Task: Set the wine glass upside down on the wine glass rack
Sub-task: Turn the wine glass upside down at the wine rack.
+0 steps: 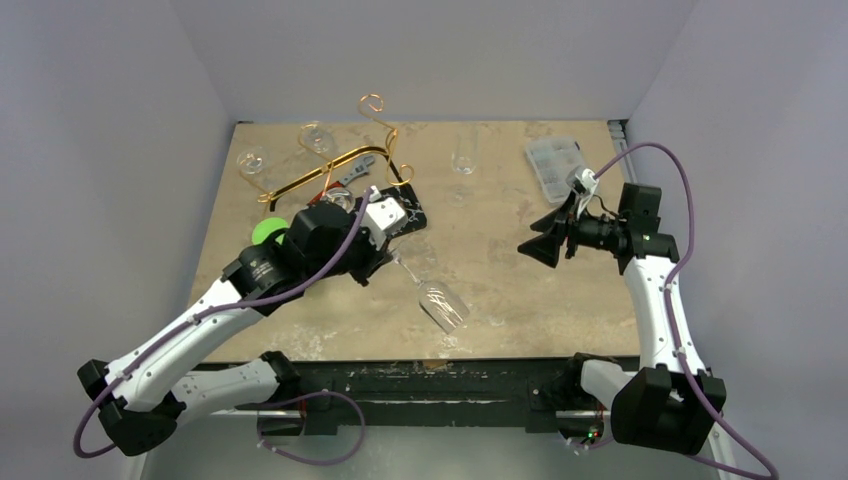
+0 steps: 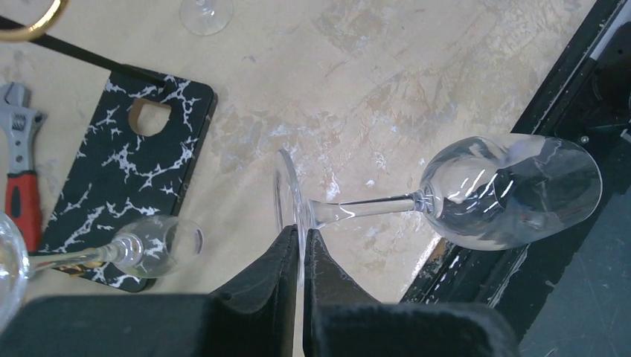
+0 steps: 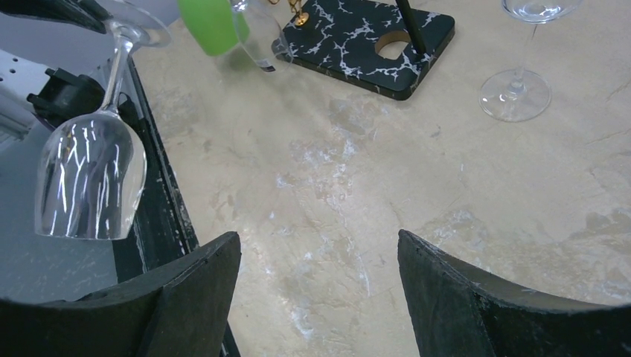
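Observation:
My left gripper [image 1: 392,252] is shut on the round foot of a clear wine glass [image 1: 443,305]. The glass hangs tilted, bowl toward the table's near edge. In the left wrist view both fingers [image 2: 283,268] pinch the foot edge-on, and the stem leads right to the bowl [image 2: 513,190]. The gold wire wine glass rack [image 1: 393,135] stands at the back left, behind the left arm, with three glasses [image 1: 315,136] hanging on it. One gold loop [image 2: 45,22] shows at the top left of the left wrist view. My right gripper [image 1: 530,240] hovers open and empty over the table's right half [image 3: 319,236].
A black white-veined board [image 1: 415,215] lies beside the left gripper, with a wrench [image 1: 355,170] and a green object [image 1: 268,232] near it. An upright glass [image 1: 463,150] stands at the back centre. A clear plastic box [image 1: 555,160] sits at the back right.

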Robot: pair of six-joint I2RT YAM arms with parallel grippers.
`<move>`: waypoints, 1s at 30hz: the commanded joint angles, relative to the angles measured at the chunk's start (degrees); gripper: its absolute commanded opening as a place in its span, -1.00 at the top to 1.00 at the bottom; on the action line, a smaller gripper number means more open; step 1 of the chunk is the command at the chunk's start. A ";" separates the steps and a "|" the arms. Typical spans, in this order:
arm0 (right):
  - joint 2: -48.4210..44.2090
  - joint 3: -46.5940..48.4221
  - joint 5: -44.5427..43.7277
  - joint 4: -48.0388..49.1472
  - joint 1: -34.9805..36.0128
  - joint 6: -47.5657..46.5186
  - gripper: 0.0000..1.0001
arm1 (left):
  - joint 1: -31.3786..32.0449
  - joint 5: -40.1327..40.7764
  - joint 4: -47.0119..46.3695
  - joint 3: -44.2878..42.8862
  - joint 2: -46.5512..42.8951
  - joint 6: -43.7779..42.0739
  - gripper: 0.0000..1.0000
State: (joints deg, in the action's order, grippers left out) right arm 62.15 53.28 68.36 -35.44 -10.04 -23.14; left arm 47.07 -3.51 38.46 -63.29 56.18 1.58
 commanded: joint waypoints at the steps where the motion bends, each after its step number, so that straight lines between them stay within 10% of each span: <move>1: -0.97 1.47 0.99 -0.27 -0.23 -0.77 -0.52 | 1.47 0.37 0.84 -5.61 -0.05 -7.64 1.00; 30: -1.06 1.48 0.46 -0.15 -0.32 -0.61 -0.52 | 2.24 3.31 2.15 -19.40 2.11 -22.90 1.00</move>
State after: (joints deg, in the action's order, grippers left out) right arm 62.15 53.28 68.34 -35.77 -10.09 -23.22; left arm 48.90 -0.25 44.16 -78.98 58.15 -18.90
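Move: The wine glass is already pinched by its foot in the left hand, bowl hanging down to the right and back. The free front hook on the wine rack's right end is roughly 18 cm ahead of this hand, 3 cm to its right, about level. The glass on the middle front hook hangs about 13 cm ahead and 11 cm left, 8 cm lower; the marble base lies some 27 cm ahead, 6 cm left, 25 cm below. From the right hand, that free hook is about 15 cm ahead, 27 cm left, 2 cm up. The wine glass is carried almost straight up, about 9 cm, in front of the rack's right end, by the left hand, which keeps its pinch on the foot. Meanwhile the wrist tips the fingers up by some 20 degrees, with a slight clockwise turn, bringing the glass closer to upside down. ##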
